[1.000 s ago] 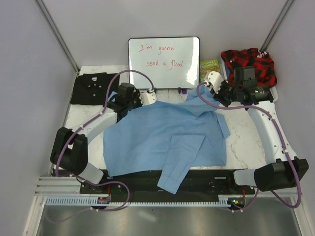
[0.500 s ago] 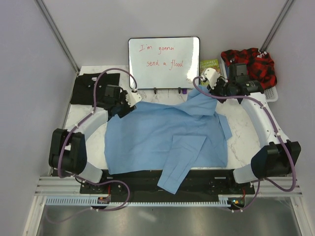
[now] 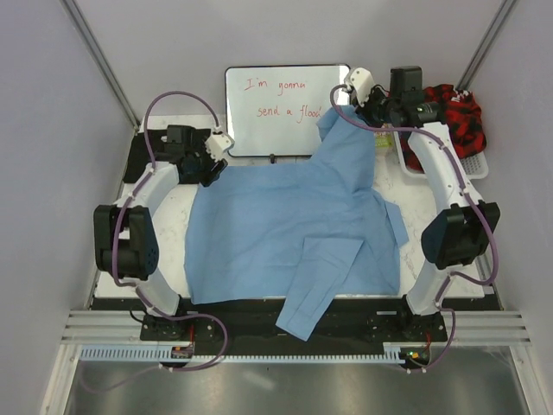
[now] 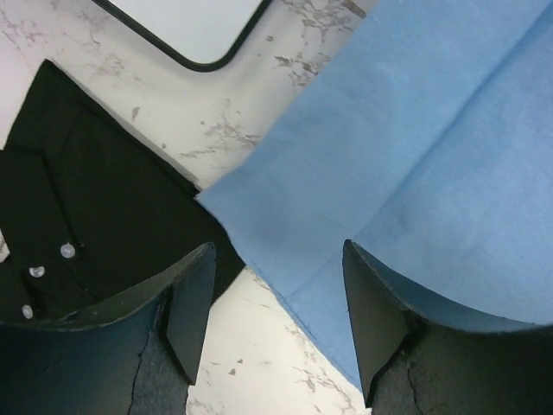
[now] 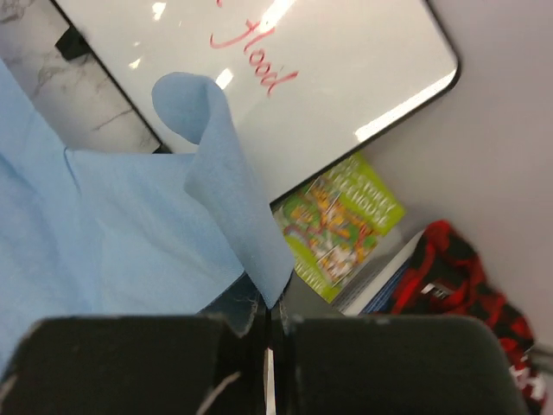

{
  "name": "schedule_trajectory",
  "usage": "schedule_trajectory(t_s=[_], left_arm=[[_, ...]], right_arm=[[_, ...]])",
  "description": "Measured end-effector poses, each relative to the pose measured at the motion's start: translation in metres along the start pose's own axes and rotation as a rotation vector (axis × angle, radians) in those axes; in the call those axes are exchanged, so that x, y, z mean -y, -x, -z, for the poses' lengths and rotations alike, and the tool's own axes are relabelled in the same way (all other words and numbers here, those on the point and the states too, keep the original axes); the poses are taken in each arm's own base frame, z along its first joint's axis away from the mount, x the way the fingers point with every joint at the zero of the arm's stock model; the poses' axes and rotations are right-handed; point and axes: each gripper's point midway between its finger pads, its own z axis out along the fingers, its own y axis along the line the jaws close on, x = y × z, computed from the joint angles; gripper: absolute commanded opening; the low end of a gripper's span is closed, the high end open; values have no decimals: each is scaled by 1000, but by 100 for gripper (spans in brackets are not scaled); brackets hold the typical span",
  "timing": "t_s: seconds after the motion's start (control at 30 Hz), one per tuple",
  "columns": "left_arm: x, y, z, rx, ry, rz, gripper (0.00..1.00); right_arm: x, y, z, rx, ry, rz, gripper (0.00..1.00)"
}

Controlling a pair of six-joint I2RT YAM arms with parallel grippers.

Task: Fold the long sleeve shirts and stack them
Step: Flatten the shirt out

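Note:
A light blue long sleeve shirt (image 3: 285, 233) lies spread over the middle of the table, one sleeve folded across its front. My right gripper (image 3: 340, 111) is shut on its far right corner (image 5: 233, 216) and holds that corner raised in front of the whiteboard. My left gripper (image 3: 210, 169) hovers open over the shirt's far left corner (image 4: 285, 216), its fingers (image 4: 186, 298) apart with nothing between them. The black long sleeve shirt (image 4: 78, 225), folded and showing white buttons, lies at the far left (image 3: 136, 156), partly under my left arm.
A whiteboard (image 3: 276, 108) with red writing stands at the back. Right of it a green book (image 5: 341, 225) leans beside a white basket (image 3: 478, 164) holding a red plaid garment (image 3: 454, 108). Grey walls close in both sides.
My left gripper opened, dropped the blue shirt's far left corner and drew back to the left. My right gripper rose toward the back, lifting the far right corner up to the whiteboard.

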Motion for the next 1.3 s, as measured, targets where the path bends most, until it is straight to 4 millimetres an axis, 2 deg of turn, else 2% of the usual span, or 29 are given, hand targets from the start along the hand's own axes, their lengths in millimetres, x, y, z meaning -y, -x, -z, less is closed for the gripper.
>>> schedule_trajectory(t_s=[0.1,0.23,0.37,0.47,0.57,0.63,0.77,0.9,0.97,1.0,1.03,1.07,1.13,1.2,1.3], left_arm=[[-13,6,-6,7,1,-6,68],[-22,4,-24,-1,-16,-13,62],[-18,-6,-35,-23,-54,-9,58],[-11,-11,-36,-39,-84,-4,56],[-4,-18,-37,-52,-103,0,50],[6,-29,-39,-76,-126,6,48],[31,-63,-40,-172,-188,25,42],[45,-90,-40,-257,-219,34,39],[47,-97,-37,-284,-221,33,38],[46,-99,-37,-292,-216,31,38],[46,-100,-36,-295,-215,33,38],[44,-102,-35,-299,-211,35,38],[42,-104,-33,-307,-202,39,38],[39,-108,-31,-316,-194,47,38],[37,-111,-29,-320,-189,57,38]], right_arm=[[6,29,-4,56,-27,80,0],[-12,43,-18,70,-16,216,0],[-40,28,-37,22,21,319,0],[-50,15,-50,-16,21,379,0],[-44,10,-58,-38,-21,414,0],[-36,10,-65,-43,-61,427,0],[-27,5,-82,-62,-113,434,1],[-26,5,-94,-62,-138,443,3],[-26,10,-101,-51,-162,453,21],[-26,12,-104,-49,-171,454,36],[-23,15,-108,-46,-191,459,64],[-20,19,-114,-41,-216,468,71],[-16,20,-122,-48,-252,456,77],[-12,16,-124,-71,-270,433,79],[-10,3,-114,-99,-241,360,81]])
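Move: My right hand already holds the shirt's far hem; the strip of table at the whiteboard's foot is 4 cm ahead, 8 left and about 27 below. The whiteboard's middle is some 22 cm left and 9 ahead, the green book 13 ahead and 4 right. For my empty left hand, the spot near the shirt's left edge is about 4 cm back, 4 left and 11 down, with the folded black shirt 10 ahead and 17 left. I fling the hem out with my right hand: it lifts briefly, swings some 6 cm left while dropping, then pushes about 8 cm forward towards the whiteboard, left side rolling down about 20 degrees, and its fingers open to let go. My left hand reaches slightly out, then comes down and back about 10 cm, tipping down and partly closing, onto the shirt near its left edge and drags left. ##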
